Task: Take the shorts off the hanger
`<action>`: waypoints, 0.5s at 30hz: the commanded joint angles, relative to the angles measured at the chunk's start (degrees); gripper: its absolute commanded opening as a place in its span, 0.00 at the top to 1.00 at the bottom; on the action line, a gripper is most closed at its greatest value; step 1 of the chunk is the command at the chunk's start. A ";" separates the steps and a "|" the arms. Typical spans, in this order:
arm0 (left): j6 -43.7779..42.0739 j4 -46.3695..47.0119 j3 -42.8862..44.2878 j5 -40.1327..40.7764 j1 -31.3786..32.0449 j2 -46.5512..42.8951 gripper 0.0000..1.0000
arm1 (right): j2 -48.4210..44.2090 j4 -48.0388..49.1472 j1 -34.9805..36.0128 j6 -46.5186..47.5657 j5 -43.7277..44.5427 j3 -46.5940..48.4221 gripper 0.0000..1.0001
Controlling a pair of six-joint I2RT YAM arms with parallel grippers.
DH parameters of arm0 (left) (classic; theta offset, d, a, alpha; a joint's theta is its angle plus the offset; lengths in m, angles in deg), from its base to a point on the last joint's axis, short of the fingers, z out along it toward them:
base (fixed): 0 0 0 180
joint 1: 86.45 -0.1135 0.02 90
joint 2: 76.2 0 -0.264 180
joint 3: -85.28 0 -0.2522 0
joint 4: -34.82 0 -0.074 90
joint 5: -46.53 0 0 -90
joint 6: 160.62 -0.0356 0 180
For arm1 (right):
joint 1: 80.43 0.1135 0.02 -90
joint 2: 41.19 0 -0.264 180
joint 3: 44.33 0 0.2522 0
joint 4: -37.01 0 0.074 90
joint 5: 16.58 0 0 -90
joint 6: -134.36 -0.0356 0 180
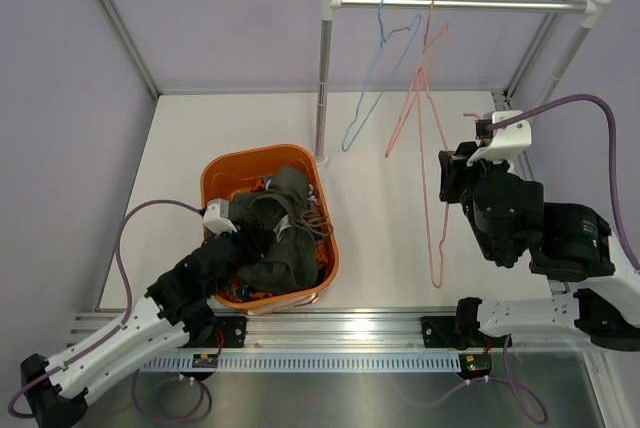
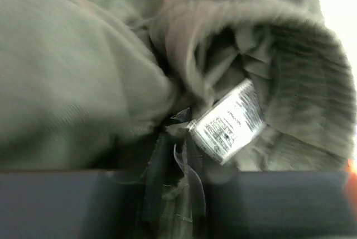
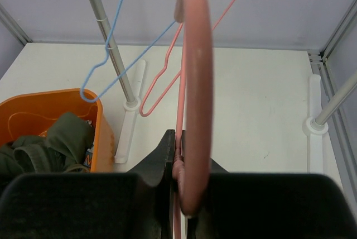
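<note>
The dark olive shorts (image 1: 280, 218) lie bunched in the orange basket (image 1: 215, 173), off any hanger. My left gripper (image 1: 248, 248) is down in the basket and opening to let go of the shorts; in the left wrist view the fabric (image 2: 83, 71) with its white care label (image 2: 228, 122) fills the frame and runs between my left gripper (image 2: 178, 205) fingers. My right gripper (image 1: 447, 170) is shut on a bare pink hanger (image 1: 438, 248) at its neck, held above the table. In the right wrist view its hook (image 3: 195, 55) rises in front of the right gripper (image 3: 181, 155).
A clothes rail (image 1: 460, 5) on two posts stands at the back, carrying a blue hanger (image 1: 365, 98) and another pink hanger (image 1: 405, 118), both bare. The basket (image 3: 56, 96) and shorts (image 3: 67, 133) show at the left of the right wrist view. Walls enclose the table.
</note>
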 commanded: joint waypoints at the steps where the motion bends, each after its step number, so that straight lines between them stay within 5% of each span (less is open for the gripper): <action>1: 0.66 -3.72 5.37 -1.12 0.18 -1.81 0.61 | 0.70 -0.71 -0.30 -0.76 3.54 2.43 1.00; 4: -4.35 -7.67 13.26 -0.50 0.18 -1.38 0.17 | 0.35 0.07 -0.65 0.28 4.16 1.73 1.00; 7: -9.54 -11.02 19.43 0.11 0.18 -0.50 0.01 | 1.14 1.40 -6.25 1.43 -1.01 1.82 1.00; 11: -16.21 -13.75 29.62 -0.15 0.18 0.20 0.01 | 2.55 -1.86 -15.58 1.34 -3.75 3.40 1.00; 15: -20.70 -15.60 34.21 -1.73 0.18 0.64 0.01 | 0.97 5.95 -26.10 7.13 -11.45 1.91 1.00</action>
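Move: The left hand's fingers are down in the green shorts inside the orange bin; the shorts' middle is about 2 cm ahead, 2 cm right and 3 cm below, the bin's middle roughly 3 cm ahead, 1 cm left and 5 cm below. The right hand holds a bare pink hanger; the rail's free right stretch is some 25 cm ahead, 8 cm right and 10 cm above, with the hung pink hanger's hook 25 cm ahead, 4 cm left and the blue one's 12 cm left, both at rail height. The left hand, its fingers already partly apart, spreads them wide to let go of the green shorts and lifts almost straight up by about 19 cm, leaving the bin as its fingertips tip up some 15 degrees. Meanwhile the right hand keeps its pinch on the pink hanger below the hook and, after a brief wait, carries it about 5 cm right and 3 to 4 cm forward towards the rail's free right stretch, nearly level, turning clockwise some 15 degrees. ##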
